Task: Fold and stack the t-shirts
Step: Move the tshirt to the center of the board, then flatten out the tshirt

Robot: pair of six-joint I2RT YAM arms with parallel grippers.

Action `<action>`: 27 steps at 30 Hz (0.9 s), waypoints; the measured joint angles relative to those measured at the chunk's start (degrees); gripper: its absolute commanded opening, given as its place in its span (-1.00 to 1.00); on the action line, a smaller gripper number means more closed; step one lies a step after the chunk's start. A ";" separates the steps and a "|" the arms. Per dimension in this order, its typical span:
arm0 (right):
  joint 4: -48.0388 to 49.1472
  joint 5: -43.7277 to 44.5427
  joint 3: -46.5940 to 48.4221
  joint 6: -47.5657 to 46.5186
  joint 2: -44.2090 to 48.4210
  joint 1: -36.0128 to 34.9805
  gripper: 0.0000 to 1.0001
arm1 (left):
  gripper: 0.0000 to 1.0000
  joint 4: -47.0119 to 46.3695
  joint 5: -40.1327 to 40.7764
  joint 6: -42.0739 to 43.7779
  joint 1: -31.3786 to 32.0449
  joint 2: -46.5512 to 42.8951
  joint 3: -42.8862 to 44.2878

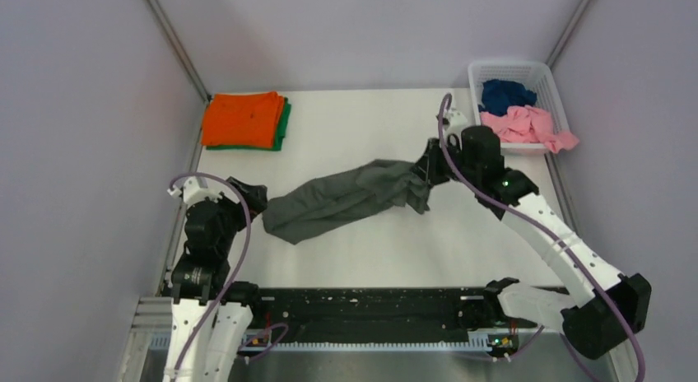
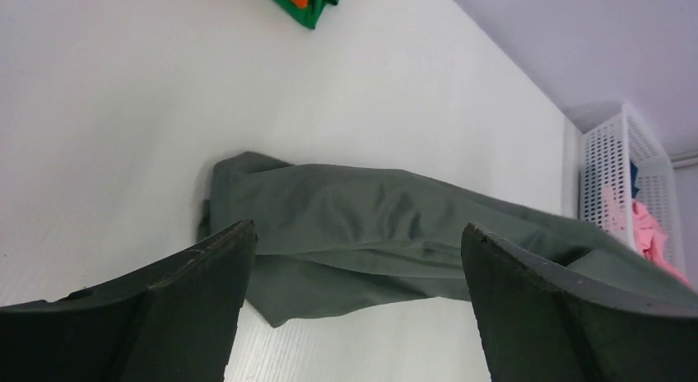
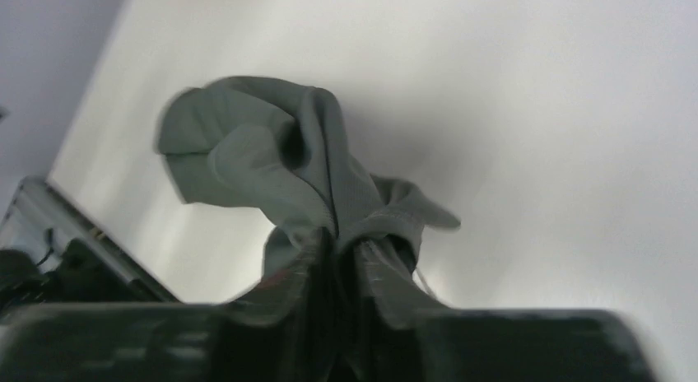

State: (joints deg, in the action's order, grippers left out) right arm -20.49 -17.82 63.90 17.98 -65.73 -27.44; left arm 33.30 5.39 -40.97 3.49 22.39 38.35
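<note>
A dark grey t-shirt lies bunched and stretched across the middle of the white table. My right gripper is shut on its right end, which shows gathered between the jaws in the right wrist view. My left gripper is open and empty, just left of the shirt's lower left end; in the left wrist view the shirt lies beyond the jaws. An orange t-shirt lies folded on a green t-shirt at the back left. A navy blue t-shirt and a pink t-shirt sit in the basket.
A white lattice basket stands at the back right corner, also seen in the left wrist view. Grey walls with metal rails enclose the table. A black bar runs along the near edge between the arm bases.
</note>
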 measured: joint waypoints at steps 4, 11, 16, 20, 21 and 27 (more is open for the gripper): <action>-3.58 13.09 -13.73 0.52 3.91 2.36 0.86 | 0.98 0.26 -1.64 -0.31 0.00 5.16 -1.44; -13.22 34.03 -17.75 3.34 2.32 2.97 0.97 | 0.94 -0.52 -7.63 -0.74 0.00 17.92 -7.61; -11.32 35.15 -17.97 3.21 3.89 0.79 0.97 | 0.82 -2.93 -9.66 -1.42 0.00 24.35 -10.36; -6.51 30.14 -19.98 2.89 5.70 -2.56 0.97 | 0.59 -6.95 -9.14 -1.36 0.00 29.29 -10.27; -5.46 28.70 -20.33 2.80 5.68 -2.97 0.97 | 0.49 -7.72 -8.70 -1.29 0.00 30.75 -10.10; -1.46 23.71 -21.18 2.86 5.55 -4.11 0.96 | 0.00 -10.10 -5.51 0.17 0.00 40.79 -6.67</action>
State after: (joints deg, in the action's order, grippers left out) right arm -21.96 5.89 42.72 20.84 -60.18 -31.55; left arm 23.20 -0.12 -40.80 3.49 63.18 31.68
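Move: The grey t-shirt's left end lies some 20 cm below the left hand, about 3 cm ahead and 3 cm to its right; the orange-and-green stack is 27 cm ahead of that hand and 10 cm left, about 20 cm lower. The right hand still holds the shirt's other end, with the board's centre about 5 cm ahead, 6 cm left and 25 cm below; the laundry basket is 24 cm ahead of it and 33 cm right, roughly 20 cm down. The right hand swings down about 16 cm and left some 14 cm, turning clockwise about 30 degrees, and opens wide on the way to let go of the t-shirt, then backs off right about 8 cm, still well above the board, and turns partly back. Meanwhile the left hand drops some 18 cm onto the shirt's left end, tipping its fingers about 35 degrees further down and easing forward at the last as they begin to close around the hem, not yet shut on it. ##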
